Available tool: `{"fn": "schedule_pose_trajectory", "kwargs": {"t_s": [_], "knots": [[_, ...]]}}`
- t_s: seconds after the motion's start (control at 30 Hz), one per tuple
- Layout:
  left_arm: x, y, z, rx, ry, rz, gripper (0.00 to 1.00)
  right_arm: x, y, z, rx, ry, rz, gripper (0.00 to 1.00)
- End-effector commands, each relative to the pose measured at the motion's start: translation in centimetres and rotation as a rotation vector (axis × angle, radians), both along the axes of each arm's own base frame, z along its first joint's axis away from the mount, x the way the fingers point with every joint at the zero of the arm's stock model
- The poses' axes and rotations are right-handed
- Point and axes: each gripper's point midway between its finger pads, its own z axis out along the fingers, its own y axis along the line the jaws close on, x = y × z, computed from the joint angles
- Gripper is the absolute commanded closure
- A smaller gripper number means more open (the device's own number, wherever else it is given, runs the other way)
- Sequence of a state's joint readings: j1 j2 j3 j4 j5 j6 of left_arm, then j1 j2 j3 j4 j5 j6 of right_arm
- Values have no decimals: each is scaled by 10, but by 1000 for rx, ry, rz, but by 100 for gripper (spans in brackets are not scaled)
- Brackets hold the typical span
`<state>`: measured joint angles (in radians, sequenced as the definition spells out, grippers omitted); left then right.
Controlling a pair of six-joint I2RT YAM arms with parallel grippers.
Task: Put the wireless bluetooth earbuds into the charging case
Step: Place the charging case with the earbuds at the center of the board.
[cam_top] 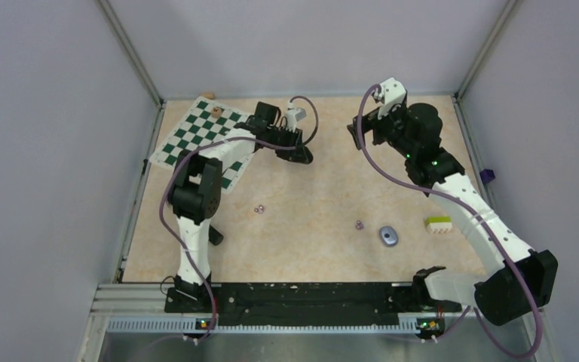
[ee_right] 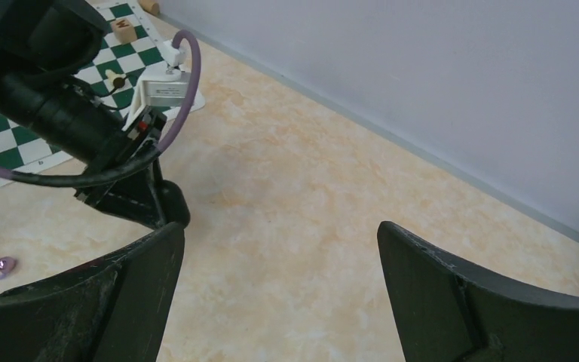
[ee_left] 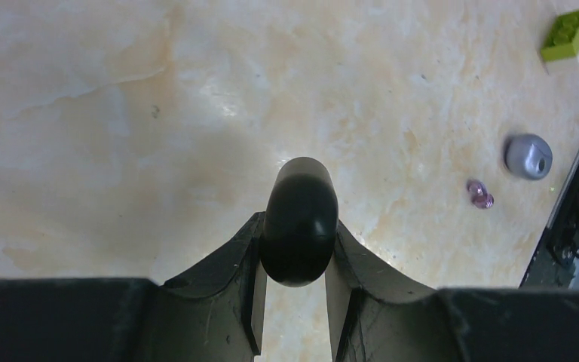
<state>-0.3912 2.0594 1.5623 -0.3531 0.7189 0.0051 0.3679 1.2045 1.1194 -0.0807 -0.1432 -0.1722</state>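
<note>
A glossy black oval charging case [ee_left: 299, 219] [cam_top: 301, 153] is pinched between the fingers of my left gripper [ee_left: 298, 230], which hovers over the tan table just right of the chessboard. Pale purple earbuds [cam_top: 258, 209] lie on the table below it. Another purple earbud [cam_top: 359, 224] rests beside a grey-blue oval case [cam_top: 388, 236]; both also show in the left wrist view, the earbud [ee_left: 480, 194] and the grey case [ee_left: 528, 156]. My right gripper [ee_right: 279, 230] is open and empty at the back of the table [cam_top: 366, 128], facing the left gripper. No black earbuds show.
A green-and-white chessboard [cam_top: 203, 136] lies at the back left with a wooden block [cam_top: 216, 111] on it. A lime and white brick [cam_top: 439, 224] sits at the right. Grey walls close in the back and sides.
</note>
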Motion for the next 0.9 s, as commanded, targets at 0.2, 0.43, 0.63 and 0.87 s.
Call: {"fn": "schedule_pose_trajectory", "kwargs": {"t_s": [0.2, 0.43, 0.63, 0.87], "knots": [[77, 41, -39, -63, 261, 360, 100, -1, -4, 15, 24, -59, -12, 2], [83, 50, -54, -42, 306, 430, 100, -1, -5, 16, 25, -64, -15, 2], [84, 55, -65, -9, 329, 456, 96, -1, -6, 18, 28, -68, -20, 2], [80, 60, -68, 26, 344, 467, 80, -2, -6, 18, 28, -67, -18, 2]]}}
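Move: The charging case is already in the left hand's fingers. The bare patch of table it is taken to lies about 8 cm ahead of that hand, 5 cm to its left and 8 cm below. The chessboard's middle is some 31 cm left and 10 cm ahead of the hand; the nearer lilac beads are roughly 14 cm back and 13 cm left. From the idle right hand that patch is about 11 cm ahead, 25 cm left and 29 cm below. The charging case, still pinched at the left fingertips, is carried about 8 cm forward and 6 cm down, swinging left by 5 cm towards the bare table just right of the chessboard. On the way the left wrist turns roughly 25 degrees counter-clockwise and tips some 20, then the hand holds nearly still with its fingers kept shut on the case, which seems to touch the table. ##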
